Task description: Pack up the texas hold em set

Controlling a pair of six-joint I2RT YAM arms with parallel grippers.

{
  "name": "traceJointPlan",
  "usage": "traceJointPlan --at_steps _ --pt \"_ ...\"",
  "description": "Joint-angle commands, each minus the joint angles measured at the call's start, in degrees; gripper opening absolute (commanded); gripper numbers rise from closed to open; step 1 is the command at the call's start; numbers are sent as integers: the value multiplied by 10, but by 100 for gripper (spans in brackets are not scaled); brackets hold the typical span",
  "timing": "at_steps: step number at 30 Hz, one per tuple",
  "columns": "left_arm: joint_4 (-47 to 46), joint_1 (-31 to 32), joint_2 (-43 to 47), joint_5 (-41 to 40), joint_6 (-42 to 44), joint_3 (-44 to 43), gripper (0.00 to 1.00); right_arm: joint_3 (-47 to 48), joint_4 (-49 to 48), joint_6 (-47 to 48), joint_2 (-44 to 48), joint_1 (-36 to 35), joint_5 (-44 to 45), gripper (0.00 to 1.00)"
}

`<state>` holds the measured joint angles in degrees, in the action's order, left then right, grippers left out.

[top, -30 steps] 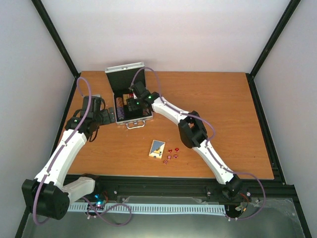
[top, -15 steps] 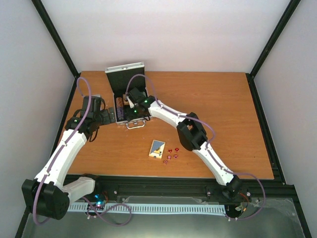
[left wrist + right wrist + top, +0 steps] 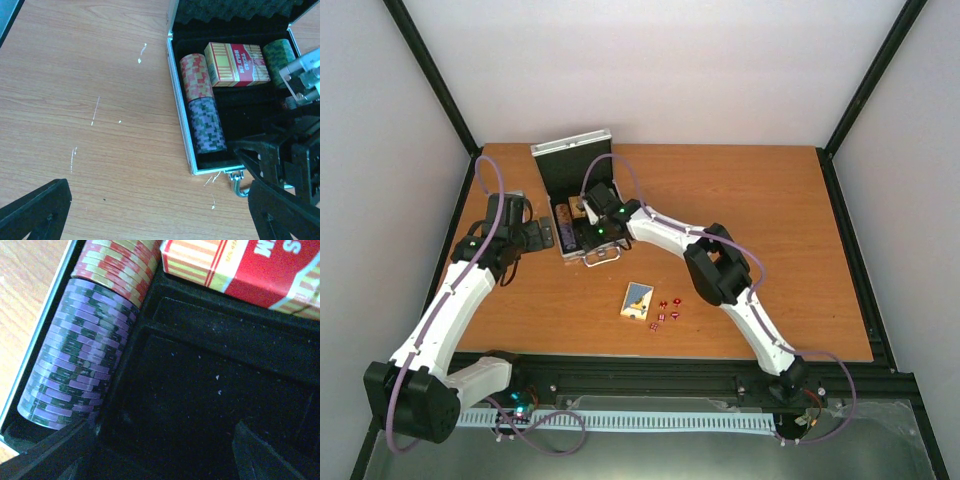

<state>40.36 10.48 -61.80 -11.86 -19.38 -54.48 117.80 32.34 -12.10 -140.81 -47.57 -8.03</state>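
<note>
The silver briefcase (image 3: pixel 570 160) stands open at the back left of the table, its rim (image 3: pixel 181 135) near my left gripper. Its black tray holds a red chip stack (image 3: pixel 197 75), a purple chip stack (image 3: pixel 206 125), a green chip stack (image 3: pixel 277 52) and the red card deck (image 3: pixel 235 64). My right gripper (image 3: pixel 585 238) is down inside the case, open over an empty black compartment (image 3: pixel 210 390) beside the purple stack (image 3: pixel 75 375). My left gripper (image 3: pixel 160 220) hangs open over bare table left of the case. The blue-yellow deck (image 3: pixel 637 300) and tiny red dice (image 3: pixel 666 310) lie on the table.
The case's metal handle (image 3: pixel 239 182) juts from its front edge toward the arms. The table's left edge (image 3: pixel 470 215) and a black frame post lie close behind my left arm. Bare wood (image 3: pixel 770 220) spreads to the right of the case.
My right gripper has swung toward the case's front, lower into the tray. The case has turned slightly. My left arm has stayed put.
</note>
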Motion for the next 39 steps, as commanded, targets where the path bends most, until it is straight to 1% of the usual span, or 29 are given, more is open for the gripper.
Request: traceJointPlan --at_steps 1,12,15,17,21,28,30,34,39 --pt "2 -5 7 7 -8 -6 100 -88 90 -3 2 -28 -20 78" --pt "6 -5 25 15 -8 17 100 -234 61 -16 119 -44 -16 78" --pt "7 -4 24 16 -10 18 100 -248 56 -5 148 -45 -7 78" --pt "6 -5 24 19 -12 18 100 -246 46 3 167 -44 15 79" --pt "2 -5 21 19 -15 20 100 -217 12 21 183 -44 64 80" --pt "5 -5 19 23 -18 27 100 -133 -35 21 152 -42 143 80" --pt "7 -5 19 20 -17 29 100 -105 -37 23 128 -39 136 80" --pt "7 -5 15 18 -18 30 100 -22 -4 22 62 -32 103 80" --pt "15 -5 10 16 -21 25 100 22 1 35 19 -30 84 80"
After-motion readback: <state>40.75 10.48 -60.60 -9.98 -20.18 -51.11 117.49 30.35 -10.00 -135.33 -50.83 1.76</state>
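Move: My right fingers are already down in the case's near part: its handle-side wall runs about 3 cm behind them, level sideways. The purple chips lie some 6 cm to their left and level fore-and-aft, the red chips 6 cm ahead and 7 cm left, and the card box 8 cm ahead and 2 cm left, all roughly 1 cm below. From my idle left hand that wall lies about 7 cm ahead, 10 cm right and 17 cm below. With the fingers of my right hand still bearing on the handle-side wall from inside, I drag the case back towards me about 8 cm and rightward nearly 5 cm. Then I lift clear, swing forward and left while rising about 8 cm, and sink slightly towards the card box, tipping my fingers up some 10 degrees and keeping them open. My left hand eases down a little, touching nothing. ##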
